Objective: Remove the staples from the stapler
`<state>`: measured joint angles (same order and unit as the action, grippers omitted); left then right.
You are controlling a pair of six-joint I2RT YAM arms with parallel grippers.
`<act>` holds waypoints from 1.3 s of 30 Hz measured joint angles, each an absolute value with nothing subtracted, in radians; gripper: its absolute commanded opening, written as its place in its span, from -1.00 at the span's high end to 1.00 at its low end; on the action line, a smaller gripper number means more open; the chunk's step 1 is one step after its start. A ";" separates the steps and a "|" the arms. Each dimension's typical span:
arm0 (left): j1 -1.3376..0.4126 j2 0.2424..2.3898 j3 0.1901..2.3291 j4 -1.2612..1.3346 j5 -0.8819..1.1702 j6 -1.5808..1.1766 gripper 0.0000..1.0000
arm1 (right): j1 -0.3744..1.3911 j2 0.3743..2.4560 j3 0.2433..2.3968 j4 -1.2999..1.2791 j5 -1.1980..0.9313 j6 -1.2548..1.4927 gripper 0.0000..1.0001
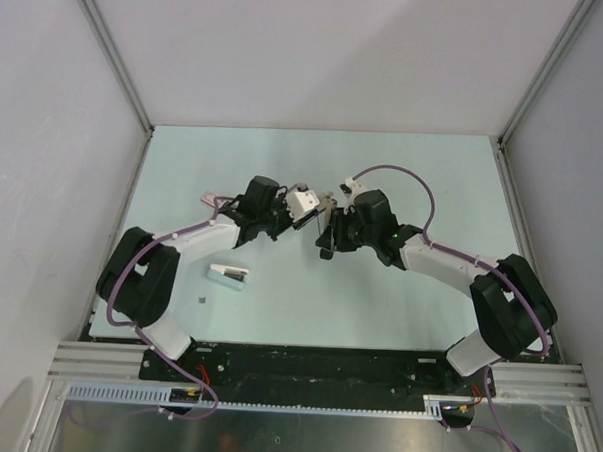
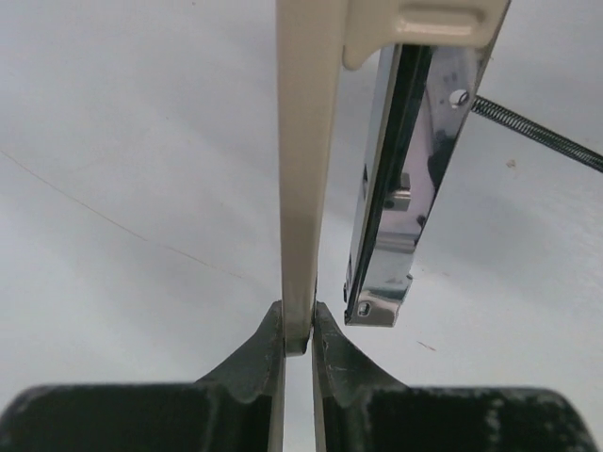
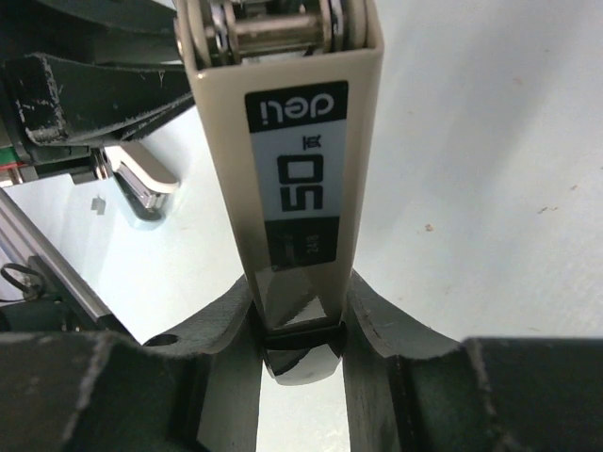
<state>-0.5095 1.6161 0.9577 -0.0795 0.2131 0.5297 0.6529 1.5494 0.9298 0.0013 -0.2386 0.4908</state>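
Note:
Both grippers hold the opened stapler above the middle of the table. My left gripper is shut on the end of the stapler's thin beige arm. The chrome magazine hangs open beside it, with a thin spring stretched to the right. My right gripper is shut on the beige body, labelled "deli 50", near its black end. In the top view the left gripper and right gripper face each other. A tiny grey block, the staples, lies on the table near the left arm and shows in the right wrist view.
A small white rectangular object with a dark strip lies on the table by the left arm, also in the right wrist view. Grey walls close in the pale table on three sides. A metal rail runs along the near edge.

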 measured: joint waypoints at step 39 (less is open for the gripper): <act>-0.636 1.742 0.781 0.515 -0.107 1.031 1.00 | 0.578 1.473 0.733 0.035 -0.294 0.293 1.00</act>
<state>-0.6365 1.7416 0.7815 0.5152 -0.1074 1.0306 0.5781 1.4734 0.7330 0.0349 -0.2939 0.2928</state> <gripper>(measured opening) 0.150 0.366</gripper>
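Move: Between the two hands hangs the opened stapler, its chrome magazine some 3 cm ahead, 5 cm right and 3 cm above the left fingers. Its hinge lies about 6 cm ahead, 6 cm right and 8 cm up. From the right hand the magazine is roughly 7 cm ahead and 2 cm left, about level. A white stapler lies about 14 cm left of the left hand, 9 cm back and 8 cm lower. Spreading the stapler wider about its hinge, the left hand keeps its pinch on one beige arm and carries it about 5 cm forward, rolling and tipping up through nearly 40 degrees. The right hand, still gripping the labelled arm by its end, draws away some 5 cm to the right and nearly as far down, easing back slightly. ##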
